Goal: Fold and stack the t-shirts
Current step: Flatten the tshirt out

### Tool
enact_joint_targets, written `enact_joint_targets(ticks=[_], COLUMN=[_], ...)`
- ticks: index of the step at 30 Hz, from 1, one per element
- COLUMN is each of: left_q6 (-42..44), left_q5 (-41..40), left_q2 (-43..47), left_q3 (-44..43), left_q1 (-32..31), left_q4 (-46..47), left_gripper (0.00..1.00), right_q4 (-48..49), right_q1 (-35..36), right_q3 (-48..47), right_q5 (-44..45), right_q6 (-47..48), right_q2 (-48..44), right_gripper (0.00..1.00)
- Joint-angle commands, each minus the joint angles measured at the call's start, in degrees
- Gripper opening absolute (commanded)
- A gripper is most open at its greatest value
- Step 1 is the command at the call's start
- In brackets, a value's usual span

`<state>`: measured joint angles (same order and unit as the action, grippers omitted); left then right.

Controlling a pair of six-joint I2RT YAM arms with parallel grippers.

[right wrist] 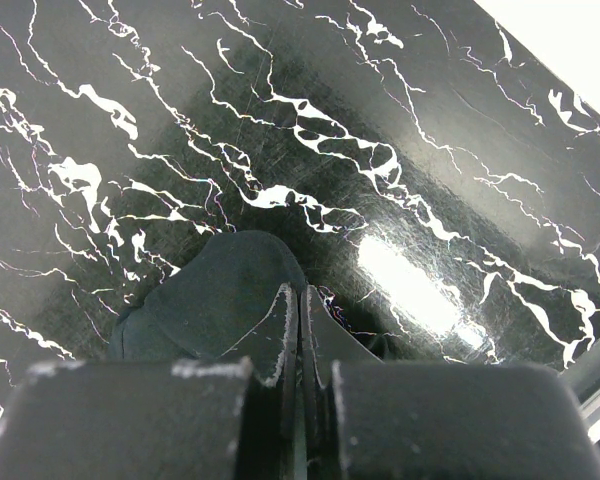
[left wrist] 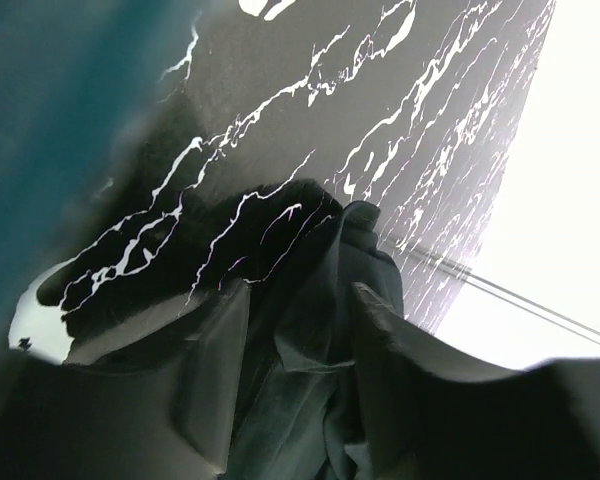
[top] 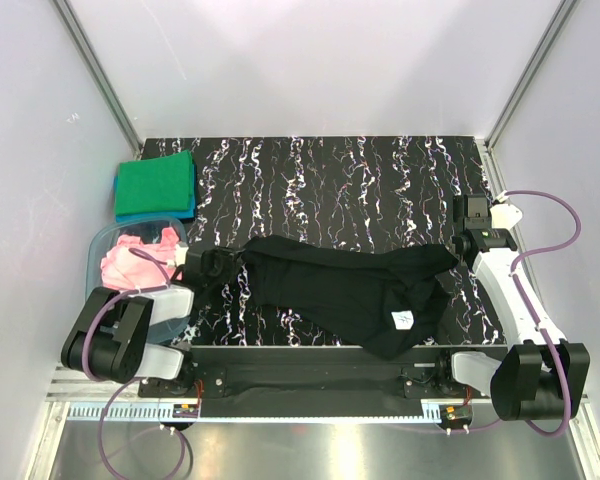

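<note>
The black t-shirt (top: pixel 340 285) lies stretched across the front of the marbled table, its white neck label (top: pixel 402 320) near the front edge. My left gripper (top: pixel 212 263) is shut on its left end; bunched black cloth (left wrist: pixel 350 240) fills the gap between the fingers (left wrist: pixel 215 370). My right gripper (top: pixel 467 245) is shut on the shirt's right end, jaws almost together with cloth (right wrist: pixel 215 295) beside them. The green shirt (top: pixel 158 180) lies folded on the blue shirt (top: pixel 155 214) at the back left. The pink shirt (top: pixel 130 265) sits crumpled in the tub.
The clear blue-tinted tub (top: pixel 95 250) stands at the left edge, right beside my left arm. White walls with metal rails close in the table on three sides. The black marbled tabletop (top: pixel 360 180) lies behind the black shirt.
</note>
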<state>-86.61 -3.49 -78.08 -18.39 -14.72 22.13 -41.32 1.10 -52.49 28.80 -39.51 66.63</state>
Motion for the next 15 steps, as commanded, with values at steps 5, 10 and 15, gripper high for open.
enact_joint_targets(ticks=[5,10,15], left_q6=[1.5,5.7,14.4], left_q5=[0.0,-0.6,-0.8], left_q2=[0.4,5.9,13.7], left_q3=[-2.2,-7.3,-18.8], left_q1=[0.0,0.0,0.2], left_q4=[0.4,-6.9,-20.8], left_gripper=[0.24,0.00,0.00], right_q4=[2.3,1.2,0.0], right_q1=[-0.1,-0.1,-0.1], right_q3=[-1.5,-3.6,-14.5], right_q5=[-0.3,-1.5,-1.7], right_q6=[0.1,-0.4,1.4], right_q2=[0.3,0.2,-1.5], right_gripper=[0.00,0.00,0.00])
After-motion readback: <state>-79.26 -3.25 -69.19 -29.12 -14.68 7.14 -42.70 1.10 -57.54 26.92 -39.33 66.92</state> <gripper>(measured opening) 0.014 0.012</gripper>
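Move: The black t-shirt's left corner lies between the left hand's half-open fingers, about 1 cm ahead and 1 cm to the right, at fingertip height. The pink t-shirt in the bin is roughly 25 cm to that hand's left and level with it; the green t-shirt stack is some 20 cm left and 19 cm ahead. The right hand already grips the t-shirt's right corner; from it the left corner is about 51 cm left, 1 cm ahead and 10 cm below. The left hand stays put low over the table while its half-open fingers shut and pinch the black t-shirt's left corner, then lifts it about 7 cm with a slight reach forward of some 2 cm, quickening as the fingertips tip up a little. The right hand, keeping its closed grip on the right corner, holds still at first and then begins to rise too, about 3 cm up and slightly forward. ##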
